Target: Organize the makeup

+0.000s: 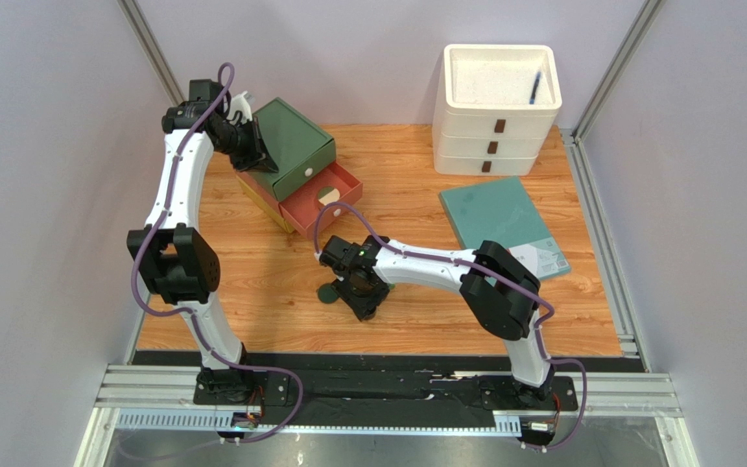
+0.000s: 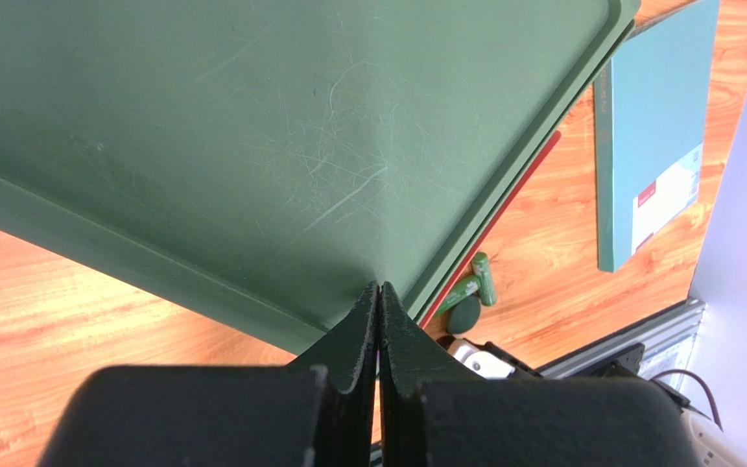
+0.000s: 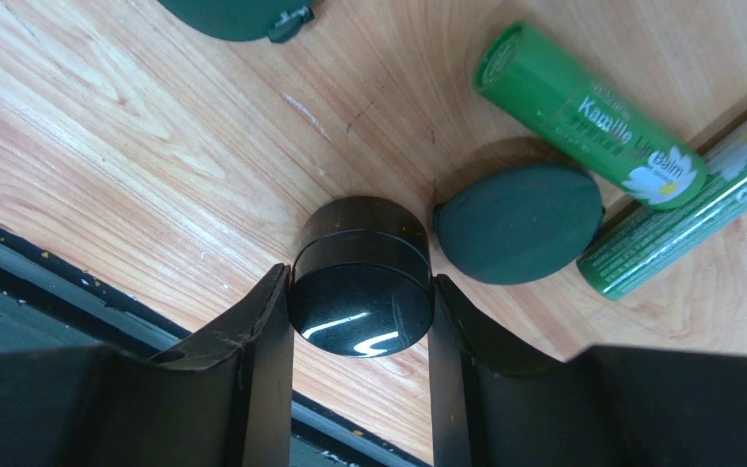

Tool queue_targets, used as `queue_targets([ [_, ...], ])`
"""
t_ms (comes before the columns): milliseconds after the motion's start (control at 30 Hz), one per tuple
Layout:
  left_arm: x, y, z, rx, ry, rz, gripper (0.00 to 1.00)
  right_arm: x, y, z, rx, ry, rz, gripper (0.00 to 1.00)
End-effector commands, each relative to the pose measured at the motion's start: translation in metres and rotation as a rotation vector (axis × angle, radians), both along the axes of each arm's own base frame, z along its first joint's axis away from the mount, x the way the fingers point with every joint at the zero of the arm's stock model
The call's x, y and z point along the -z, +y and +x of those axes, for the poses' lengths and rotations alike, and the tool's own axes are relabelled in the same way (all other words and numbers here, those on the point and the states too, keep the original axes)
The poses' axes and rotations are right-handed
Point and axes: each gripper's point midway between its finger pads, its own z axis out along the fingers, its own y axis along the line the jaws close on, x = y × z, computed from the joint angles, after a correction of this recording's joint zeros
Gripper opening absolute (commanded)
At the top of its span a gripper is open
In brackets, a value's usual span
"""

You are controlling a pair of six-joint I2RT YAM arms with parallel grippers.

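In the right wrist view a glossy black round jar [image 3: 361, 292] stands on the wood, and my right gripper [image 3: 360, 279] is shut on it, both fingers against its sides. Beside it lie a dark green oval compact [image 3: 519, 224] and two bright green tubes [image 3: 587, 115] [image 3: 689, 224]. Another dark green piece [image 3: 236, 12] shows at the top edge. From above, the right gripper [image 1: 360, 292] is at the table's middle front. My left gripper [image 1: 251, 156] is shut and empty, its tips [image 2: 378, 288] against the green box lid [image 2: 251, 126].
A green box [image 1: 295, 146] sits on an open red drawer [image 1: 321, 199] at the back left. A white drawer unit [image 1: 497, 97] with a blue pen [image 1: 535, 88] in its top tray stands at the back right. A teal book [image 1: 504, 226] lies at the right.
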Motion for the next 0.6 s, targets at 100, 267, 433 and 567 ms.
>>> queue_targets([
  [100,0.058,0.024,-0.025,-0.009,0.218,0.132,0.00,-0.027,0.016,0.015,0.002,-0.082,0.080,0.06],
  [267,0.058,0.024,-0.026,-0.009,0.220,0.132,0.00,-0.067,0.021,0.027,0.006,-0.160,0.141,0.01],
  [433,0.058,0.023,-0.026,-0.009,0.219,0.129,0.00,-0.134,0.038,0.064,0.062,-0.298,0.273,0.00],
  [567,0.058,0.023,-0.026,-0.010,0.222,0.130,0.00,-0.182,0.052,0.099,0.113,-0.408,0.368,0.00],
])
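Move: The right hand already grips the black jar low over the table; the open red drawer lies about 21 cm ahead, 8 cm left and 7 cm higher. One green compact is some 4 cm ahead and 2 cm right, the green sticks about 7 cm ahead and 1 cm right, another green compact 3 cm ahead and 8 cm left. From the left hand, the drawer is roughly 12 cm right, 5 cm back and 14 cm below. The right hand lifts the pinched black jar about 9 cm, forward and left towards the open red drawer. ##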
